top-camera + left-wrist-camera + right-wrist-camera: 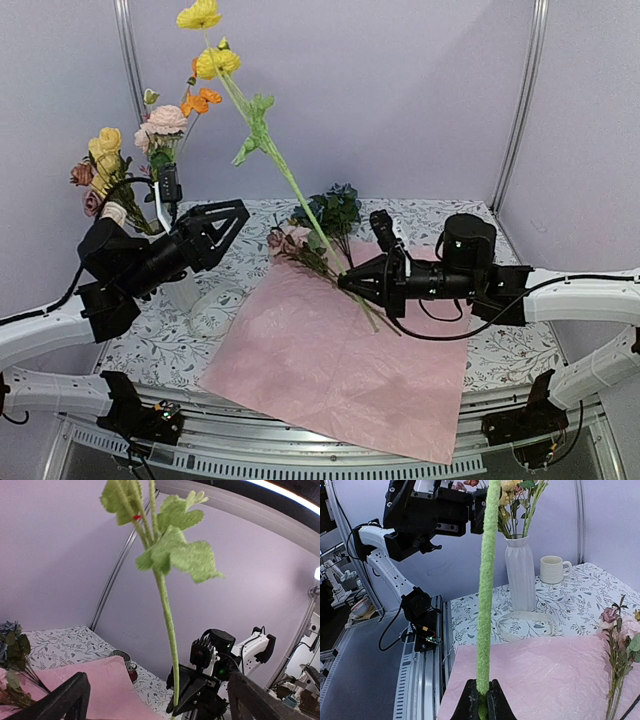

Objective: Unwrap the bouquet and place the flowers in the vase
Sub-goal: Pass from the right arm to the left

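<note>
My right gripper [348,278] [482,702] is shut on the lower end of a fuzzy green stem [486,580]. That stem rises up and left to yellow poppy blooms [200,15]. My left gripper [236,216] [157,692] stands wide open beside it, the stem [170,630] in front of its fingertips without touching. The white ridged vase [520,575] holds several flowers [160,125] and is mostly hidden behind the left arm in the top view. The bouquet is undone: its pink paper [340,350] lies flat, with blue and pink flowers [325,225] at its far edge.
A cream ribbon [525,625] lies looped on the floral tablecloth in front of the vase. A cream mug [552,569] stands right of the vase in the right wrist view. A striped cup on a red saucer [125,662] sits beyond the paper. Frame posts [520,100] rise at the back.
</note>
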You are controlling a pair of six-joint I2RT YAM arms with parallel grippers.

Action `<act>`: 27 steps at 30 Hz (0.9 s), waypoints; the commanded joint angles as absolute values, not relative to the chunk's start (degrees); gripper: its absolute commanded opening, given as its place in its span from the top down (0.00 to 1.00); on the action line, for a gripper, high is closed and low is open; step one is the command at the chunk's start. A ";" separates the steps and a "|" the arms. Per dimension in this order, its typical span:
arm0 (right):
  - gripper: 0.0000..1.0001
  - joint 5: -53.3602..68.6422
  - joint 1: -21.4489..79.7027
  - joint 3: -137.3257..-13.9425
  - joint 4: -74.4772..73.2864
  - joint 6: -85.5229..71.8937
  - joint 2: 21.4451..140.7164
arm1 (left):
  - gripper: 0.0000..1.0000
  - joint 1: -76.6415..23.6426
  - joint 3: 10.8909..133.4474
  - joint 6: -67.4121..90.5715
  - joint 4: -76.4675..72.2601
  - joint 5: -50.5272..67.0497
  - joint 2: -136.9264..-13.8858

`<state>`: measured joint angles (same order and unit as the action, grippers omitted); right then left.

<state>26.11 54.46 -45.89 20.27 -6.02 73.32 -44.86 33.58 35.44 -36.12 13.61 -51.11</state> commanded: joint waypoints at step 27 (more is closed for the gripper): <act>0.95 24.55 63.02 -48.80 24.67 -3.53 80.50 | 0.80 -45.86 36.35 32.76 -38.34 12.17 -51.15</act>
<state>25.30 62.37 -46.57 22.52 -3.99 80.03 -45.36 35.51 32.99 -39.46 12.49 -50.70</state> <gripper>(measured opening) 0.049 0.234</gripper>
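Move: The leafy part of the yellow-flower stem, which the right fingers hold lower down, is about 5 cm ahead, 5 cm right and 7 cm above the open left hand. The white vase stands some 12 cm ahead and 14 cm left of that hand, its middle 24 cm lower; the ribbon loop lies 12 cm ahead, 8 cm left, 36 cm down. From the right hand, the left gripper is about 3 cm ahead, 17 cm left and 10 cm higher. The left fingers close most of the way around the leafy part of the stem, coming to grip it as that hand rises about 3 cm to meet it. The right hand keeps its hold lower down and carries the stem back, left and down, some 4 cm each way, turning slightly counter-clockwise, then both ease to a near stop. ##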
